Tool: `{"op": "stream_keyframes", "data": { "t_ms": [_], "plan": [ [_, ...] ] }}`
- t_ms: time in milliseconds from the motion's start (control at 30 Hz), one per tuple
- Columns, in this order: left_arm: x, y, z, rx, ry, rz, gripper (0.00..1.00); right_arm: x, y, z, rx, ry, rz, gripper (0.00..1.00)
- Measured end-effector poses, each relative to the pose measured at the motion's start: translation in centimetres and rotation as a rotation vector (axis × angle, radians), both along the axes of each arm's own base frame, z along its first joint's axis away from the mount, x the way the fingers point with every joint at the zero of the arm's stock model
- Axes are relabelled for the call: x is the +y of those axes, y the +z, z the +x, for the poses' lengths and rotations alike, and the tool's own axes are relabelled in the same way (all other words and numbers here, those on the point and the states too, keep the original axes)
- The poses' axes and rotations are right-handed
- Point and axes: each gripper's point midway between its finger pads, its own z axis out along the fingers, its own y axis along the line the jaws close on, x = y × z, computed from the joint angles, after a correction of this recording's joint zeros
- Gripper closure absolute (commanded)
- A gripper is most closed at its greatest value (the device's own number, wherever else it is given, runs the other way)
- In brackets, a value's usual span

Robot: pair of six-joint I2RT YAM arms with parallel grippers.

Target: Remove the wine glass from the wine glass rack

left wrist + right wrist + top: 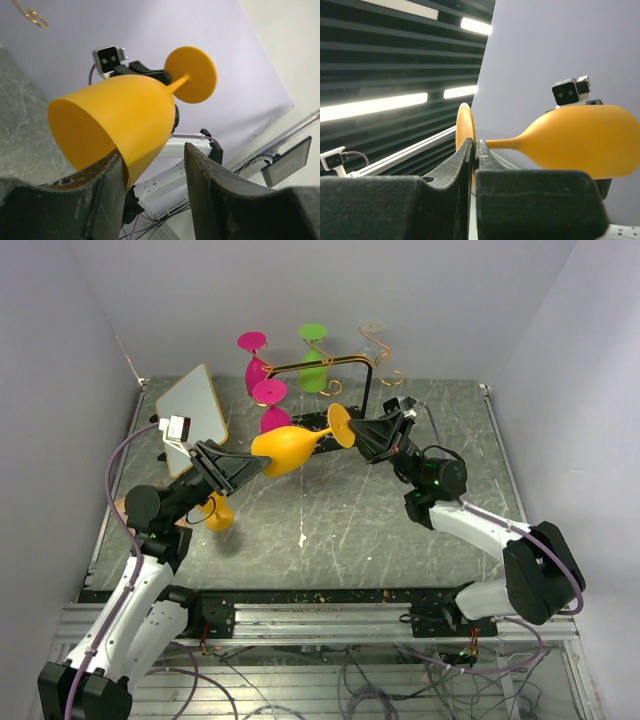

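An orange wine glass (pixel 285 448) hangs on its side in the air in front of the wine glass rack (pixel 330 365), a gold wire stand on a black post. My right gripper (pixel 365 432) is shut on the rim of the glass's round foot (pixel 464 131). The stem and bowl (pixel 585 140) point away from it toward the left arm. My left gripper (pixel 250 465) is open at the bowl's mouth (pixel 125 115). Its fingers straddle the bowl's wall: one finger (pixel 100 185) lies against it and the other (pixel 210 185) stands apart.
Two pink glasses (pixel 262 375), a green one (pixel 314 365) and a clear one (pixel 373 338) hang upside down on the rack. Another orange glass (pixel 215 511) lies on the table beside the left arm. A pale board (pixel 195 410) leans at the back left.
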Motion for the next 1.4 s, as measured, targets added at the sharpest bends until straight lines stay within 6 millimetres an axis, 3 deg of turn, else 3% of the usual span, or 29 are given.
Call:
{"op": "stream_keyframes", "data": {
  "t_ms": [100, 167, 300, 433, 533, 733, 967, 1067, 1133, 1267, 1400],
  "plan": [
    [0.0, 1.0, -0.7, -0.038, -0.027, -0.025, 0.63, 0.0, -0.3, 0.2, 0.013, 0.005, 0.016, 0.99],
    [-0.1, 1.4, -1.0, -0.051, -0.041, -0.034, 0.76, -0.2, -0.3, 0.2, 0.011, -0.002, 0.022, 0.91],
    [-0.1, 1.8, -1.5, -0.067, -0.058, -0.044, 0.91, 0.0, -1.3, 0.9, 0.03, -0.049, -0.019, 0.72],
    [-0.1, 1.6, -1.9, -0.075, -0.053, -0.017, 0.93, 0.7, -4.2, 2.0, 0.092, -0.124, -0.159, 0.49],
    [-0.1, 1.0, -1.5, -0.053, -0.021, 0.037, 0.93, 0.1, -5.4, 2.5, 0.096, -0.231, -0.273, 0.28],
    [0.5, 0.6, -0.3, -0.014, 0.09, 0.191, 0.93, -2.6, -8.2, 4.2, 0.089, -0.493, -0.531, 0.06],
    [3.4, 0.5, 1.3, 0.035, 0.317, 0.431, 0.93, -6.8, -12.5, 6.7, 0.111, -0.702, -0.83, 0.01],
    [4.5, -1.6, 2.2, 0.119, 0.37, 0.542, 0.93, -7.8, -13.3, 7.1, 0.098, -0.738, -0.925, 0.0],
    [5.1, -4.2, 2.8, 0.206, 0.376, 0.641, 0.93, -8.2, -13.1, 7.2, 0.07, -0.753, -0.969, 0.0],
    [6.0, -6.7, 3.3, 0.303, 0.383, 0.753, 0.93, -8.5, -12.6, 7.3, 0.012, -0.768, -1.025, 0.0],
    [7.2, -8.0, 4.1, 0.377, 0.406, 0.875, 0.93, -8.9, -13.0, 7.3, -0.012, -0.772, -1.076, 0.0]
  ]
}}
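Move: The orange wine glass hangs between the grippers, bowl towards the left hand. Its middle is about 9 cm right of the left hand, 2 ahead and nearly level, the rim already between the open fingers. From the left hand, the standing orange glass is roughly 12 cm left, level fore-and-aft and 22 below; the front pink glass is 14 ahead, 3 right, 8 below. The right hand pinches the foot, the held glass's middle some 9 cm left of it, 1 back, 2 below. Close the left fingers on the orange bowl's wall while drawing slightly back and up, then open the right fingers wide to free its foot. Take the right gripper down about 13 cm, rightward and forward, away from the glass, turning clockwise. Swing the left gripper left, down and forward with the glass, towards the standing one, rolling its left side up some 50 degrees and tipping down. ##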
